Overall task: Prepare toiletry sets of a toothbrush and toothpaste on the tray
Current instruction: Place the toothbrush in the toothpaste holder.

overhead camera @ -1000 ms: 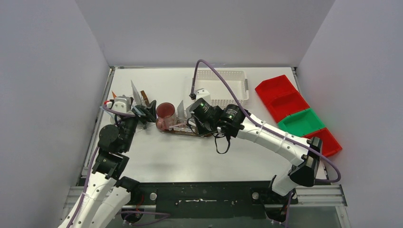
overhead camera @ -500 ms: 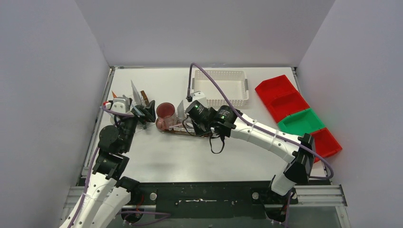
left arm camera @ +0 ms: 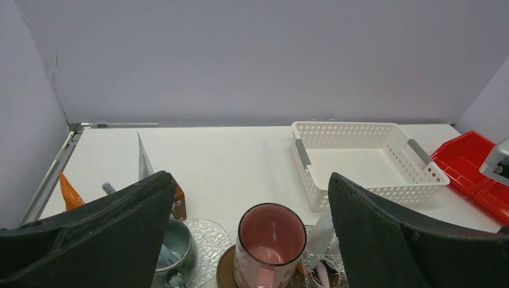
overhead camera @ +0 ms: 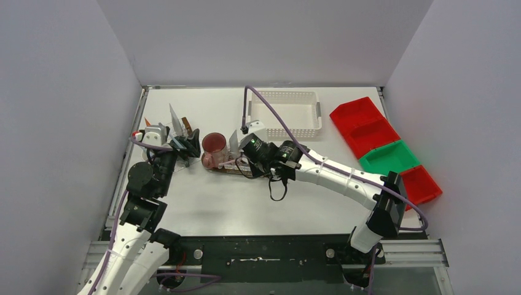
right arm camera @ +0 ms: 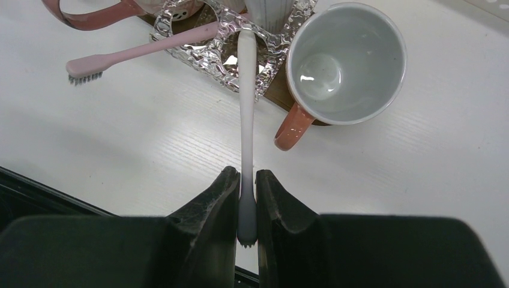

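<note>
My right gripper (right arm camera: pixel 246 201) is shut on the bristle end of a white toothbrush (right arm camera: pixel 245 102). Its handle tip rests at a hole in the crinkled foil holder (right arm camera: pixel 180 21) on the brown tray (right arm camera: pixel 277 91). A pink toothbrush (right arm camera: pixel 138 51) sticks out of that holder over the table. Beside it stands an empty white mug with a pink handle (right arm camera: pixel 345 63). My left gripper (left arm camera: pixel 252 180) hangs open over a maroon mug (left arm camera: pixel 271 237) with nothing between its fingers. A dark green mug (left arm camera: pixel 175 247) holds a toothbrush. A tapered tube (left arm camera: pixel 144 159) stands behind it.
A white perforated basket (overhead camera: pixel 285 114) sits at the back centre. Red and green bins (overhead camera: pixel 384 147) line the right side. An orange-tipped item (left arm camera: pixel 69 192) lies near the table's left edge. A clear textured coaster (left arm camera: pixel 207 240) lies between the green and maroon mugs.
My right arm has shifted left along the tray, carrying the white toothbrush toward the foil holder. The left arm has stayed put, still open.
</note>
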`<state>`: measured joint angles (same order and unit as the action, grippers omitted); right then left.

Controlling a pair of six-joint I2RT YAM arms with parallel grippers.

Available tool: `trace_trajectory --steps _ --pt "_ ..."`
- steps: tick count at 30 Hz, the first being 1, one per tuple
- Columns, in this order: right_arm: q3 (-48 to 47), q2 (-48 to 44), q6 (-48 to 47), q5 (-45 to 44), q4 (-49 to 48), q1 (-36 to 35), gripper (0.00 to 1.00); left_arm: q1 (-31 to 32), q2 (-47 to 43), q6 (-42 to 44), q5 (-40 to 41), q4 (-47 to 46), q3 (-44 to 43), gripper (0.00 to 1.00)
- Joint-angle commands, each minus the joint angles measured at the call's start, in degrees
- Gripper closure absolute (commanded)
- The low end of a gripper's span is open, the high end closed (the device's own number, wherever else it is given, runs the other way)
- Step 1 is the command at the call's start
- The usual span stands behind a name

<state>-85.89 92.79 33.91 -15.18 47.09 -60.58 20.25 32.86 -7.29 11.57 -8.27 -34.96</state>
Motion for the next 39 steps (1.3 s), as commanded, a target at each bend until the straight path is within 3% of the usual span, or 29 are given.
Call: trace_trajectory --steps 1,20,25,39 --pt "1.8 -0.2 0.3 -3.3 -4.8 0.5 1.0 -0.4 0.0 -0.4 0.1 -3.8 0.4 0.03" --pt "6.3 -0.2 1.9 -8.0 -10.0 1.1 0.99 -0.5 0.1 -0.4 -0.1 -4.4 0.9 0.03" --pt "6.6 -0.4 2.0 -8.1 -10.8 1.1 0.83 -0.6 0.2 -0.3 -0.3 -4.6 1.2 0.03" --pt "9.5 -5.6 1.1 -7.8 -15.3 0.8 0.54 -0.7 0.4 -0.1 0.3 -4.6 1.3 0.02"
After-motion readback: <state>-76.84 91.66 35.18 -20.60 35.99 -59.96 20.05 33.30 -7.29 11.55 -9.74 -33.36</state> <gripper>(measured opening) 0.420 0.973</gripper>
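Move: Your right gripper holds the white toothbrush near its bristles, the handle already reaching to the right-hand hole of the foil-wrapped toothpaste holder, which lies about 9 cm ahead, 4 cm left and 6 cm below. The white mug is 11 cm ahead and 3 cm right; the pink toothbrush's middle is 7 cm ahead and 8 cm left. From the left hand, the hole is some 6 cm ahead, 14 cm right and 21 cm down. Ease the right gripper down and forward, about 2 cm each, carrying the white toothbrush's handle towards the holder's hole beside the white mug, while the fingertips lift some 5 degrees and turn slightly clockwise. With the descent nearly finished, keep creeping forward, then open the fingers to a bit under half and let go of the brush, sinking slightly as they part. ##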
